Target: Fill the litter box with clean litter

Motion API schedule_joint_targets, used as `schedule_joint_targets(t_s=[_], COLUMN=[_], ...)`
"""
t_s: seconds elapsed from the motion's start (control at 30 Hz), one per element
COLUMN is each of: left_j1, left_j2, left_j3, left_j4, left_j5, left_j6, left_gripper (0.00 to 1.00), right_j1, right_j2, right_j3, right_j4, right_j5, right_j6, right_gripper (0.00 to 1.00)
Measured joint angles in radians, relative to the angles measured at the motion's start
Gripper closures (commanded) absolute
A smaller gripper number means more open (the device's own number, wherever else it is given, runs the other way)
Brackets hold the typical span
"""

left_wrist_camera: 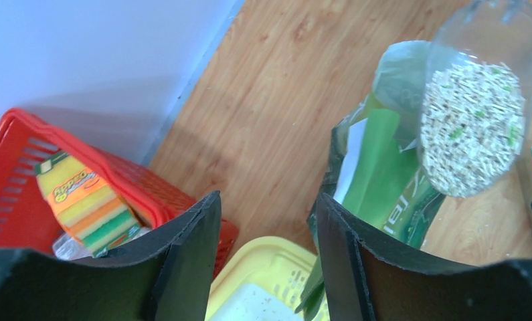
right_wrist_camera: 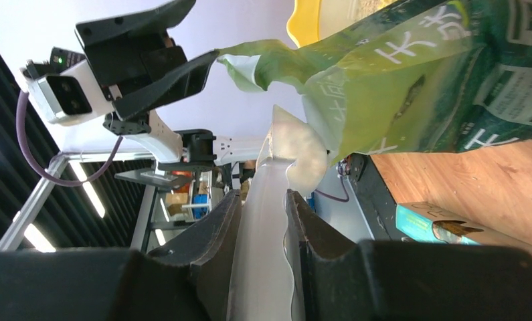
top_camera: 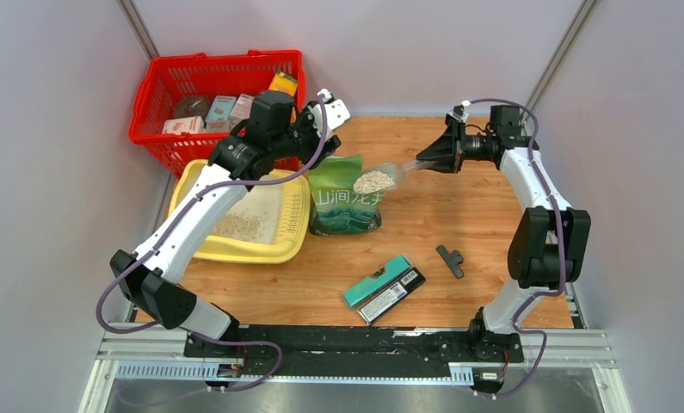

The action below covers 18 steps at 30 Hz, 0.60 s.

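The pale-yellow litter box (top_camera: 235, 252) lies at the left, with a patch of beige clean litter (top_camera: 239, 226) on its cream floor. Its corner shows in the left wrist view (left_wrist_camera: 263, 257). The green printed bag (top_camera: 347, 211) stands to its right. My right gripper (top_camera: 433, 159) is shut on the handle of the translucent scoop (right_wrist_camera: 276, 200). The scoop's bowl holds litter (top_camera: 372, 181) over the bag's top, also seen in the left wrist view (left_wrist_camera: 470, 127). My left gripper (top_camera: 328, 139) is open at the bag's mouth. The bag's flap (right_wrist_camera: 249, 60) rests against one finger (left_wrist_camera: 336, 254).
A red mesh basket (top_camera: 175, 90) with small packs, among them a striped sponge pack (left_wrist_camera: 82, 194), stands behind the litter box. A teal box (top_camera: 377, 280), a black box (top_camera: 392, 295) and a small black T-shaped piece (top_camera: 450, 260) lie on the wooden table. Grey walls close in on three sides.
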<state>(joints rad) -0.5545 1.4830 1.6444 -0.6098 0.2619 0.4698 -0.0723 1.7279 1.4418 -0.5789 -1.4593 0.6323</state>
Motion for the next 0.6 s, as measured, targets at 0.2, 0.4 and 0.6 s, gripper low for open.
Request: schedule_joint_targets(t_s=[0.2,0.4,0.6], left_j1=[0.053,0.142,0.215], left_j2=[-0.068,-0.172,-0.296], left_j3=[-0.057,-0.119,-0.217], left_j4=[0.008,-0.002,-0.026], left_j5=[-0.05,-0.085,-0.114], left_j6=[0.002,0.005,0.009], left_gripper=[0.37,0.37,0.36], right_j1=[0.088,0.188,0.311], right_j2=[0.002,0.042,0.178], right_j3=[0.064,0.166,0.341], right_j4=[-0.039,-0.075,-0.158], right_j5=[0.0,-0.001,-0.002], right_j6=[-0.009,-0.011,-0.005], right_gripper=[1.0,1.0,1.0])
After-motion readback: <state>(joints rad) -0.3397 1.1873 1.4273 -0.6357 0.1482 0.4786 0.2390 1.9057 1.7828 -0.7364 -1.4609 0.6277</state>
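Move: The litter box the scoop is bound for sits roughly 39 cm left of the right hand, about level fore and aft and some 24 cm lower. The litter bag stands in between, about 15 cm left of the right hand and 16 cm lower. From the left hand, the litter box is around 20 cm left, level fore and aft and 28 cm below; the red basket lies some 18 cm ahead and 29 cm left. The loaded scoop, still gripped by its handle, is carried left across the litter bag towards the litter box: the right hand goes some 11 cm left, rising about 3 cm and swinging nearly 20 degrees counter-clockwise. The left hand, already open, clears the way, drawing about 13 cm left away from the bag to above the litter box and turning counter-clockwise too. ##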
